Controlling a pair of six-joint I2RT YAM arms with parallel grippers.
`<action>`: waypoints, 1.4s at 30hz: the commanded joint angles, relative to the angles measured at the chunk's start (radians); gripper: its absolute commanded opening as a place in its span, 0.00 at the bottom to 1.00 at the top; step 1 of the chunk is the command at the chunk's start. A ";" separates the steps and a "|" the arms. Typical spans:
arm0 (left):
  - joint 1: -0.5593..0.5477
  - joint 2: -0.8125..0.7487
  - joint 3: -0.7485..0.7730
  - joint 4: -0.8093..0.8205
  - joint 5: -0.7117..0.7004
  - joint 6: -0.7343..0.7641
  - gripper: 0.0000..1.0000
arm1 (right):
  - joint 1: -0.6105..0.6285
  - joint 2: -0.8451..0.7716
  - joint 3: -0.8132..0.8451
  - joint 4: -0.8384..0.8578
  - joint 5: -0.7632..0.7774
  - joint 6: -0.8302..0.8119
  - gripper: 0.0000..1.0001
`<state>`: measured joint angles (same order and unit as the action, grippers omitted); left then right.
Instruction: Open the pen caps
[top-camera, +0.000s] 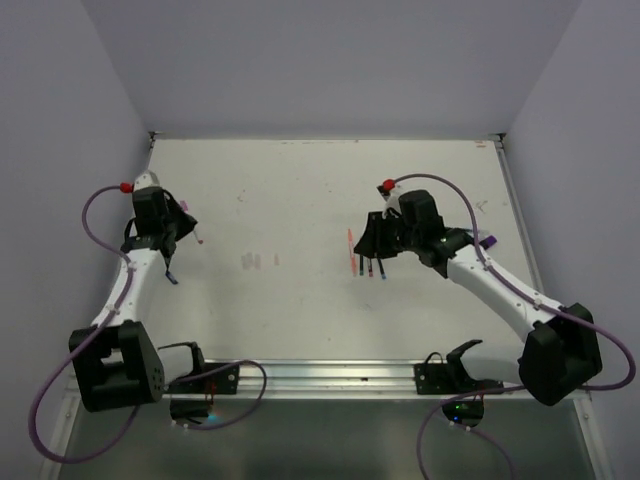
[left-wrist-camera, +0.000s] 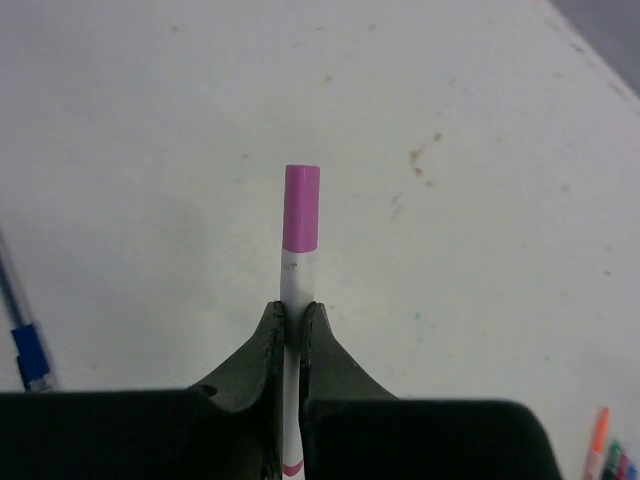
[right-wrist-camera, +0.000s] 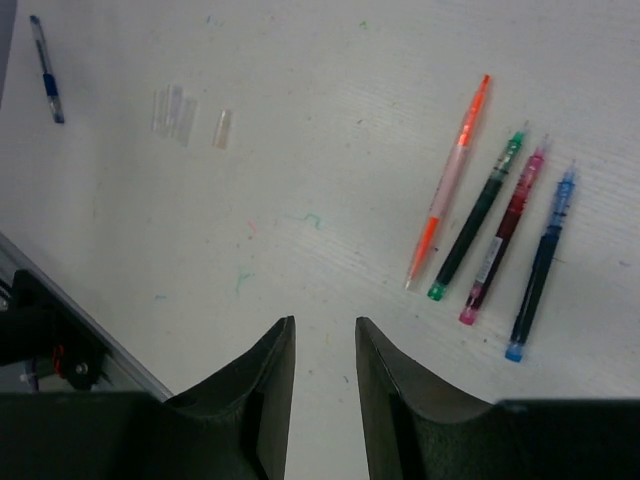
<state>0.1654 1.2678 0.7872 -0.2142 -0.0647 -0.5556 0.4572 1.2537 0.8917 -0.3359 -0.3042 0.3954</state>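
In the left wrist view my left gripper (left-wrist-camera: 294, 308) is shut on a white pen body (left-wrist-camera: 293, 280), held above the table. Its pink cap (left-wrist-camera: 301, 208) is still on and sticks out past the fingertips. From above, this gripper (top-camera: 185, 232) hangs at the table's left side. My right gripper (right-wrist-camera: 324, 325) is open and empty, hovering over a row of pens: orange (right-wrist-camera: 450, 180), green (right-wrist-camera: 478, 215), dark red (right-wrist-camera: 503, 235) and blue (right-wrist-camera: 540, 265). Small clear whitish caps (right-wrist-camera: 175, 112) lie loose at mid-table (top-camera: 250, 262).
A blue pen (top-camera: 170, 272) lies near the left gripper, also seen at the left edge of the left wrist view (left-wrist-camera: 25, 340). A small purple piece (top-camera: 488, 241) rests by the right arm. A metal rail (top-camera: 320, 375) runs along the near edge.
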 joint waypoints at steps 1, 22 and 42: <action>-0.023 -0.106 -0.017 0.018 0.253 0.005 0.00 | 0.079 -0.005 0.009 0.104 -0.022 0.060 0.35; -0.303 -0.415 -0.497 0.648 0.588 -0.532 0.00 | 0.458 0.222 -0.036 0.707 -0.035 0.318 0.39; -0.303 -0.473 -0.537 0.619 0.611 -0.552 0.00 | 0.508 0.420 0.059 0.887 -0.019 0.411 0.39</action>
<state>-0.1333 0.8040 0.2611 0.3737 0.5251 -1.0927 0.9562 1.6588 0.8993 0.4736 -0.3325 0.7921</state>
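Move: My left hand already holds the white pink-capped pen; my open right gripper lies about 44 cm to its right, 7 cm back and a little higher. For my right hand, that pen is some 44 cm left, 7 cm ahead and 3 cm lower. About 14 cm below this hand, the pair of clear caps lies 27 cm left and 5 cm ahead; the orange pen lies 8 cm straight ahead, and the red pen 7 cm ahead and 5 cm right. I bring both hands together over the table. My left hand keeps its pinch on the pen, carries it about 20 cm right and 9 cm back with an early lift, swings clockwise and rolls its left side down some 40 degrees, then holds still. My right hand sweeps about 22 cm left and also back, turning some 20 degrees counter-clockwise, fingers staying open, to the pen's plain white end. ##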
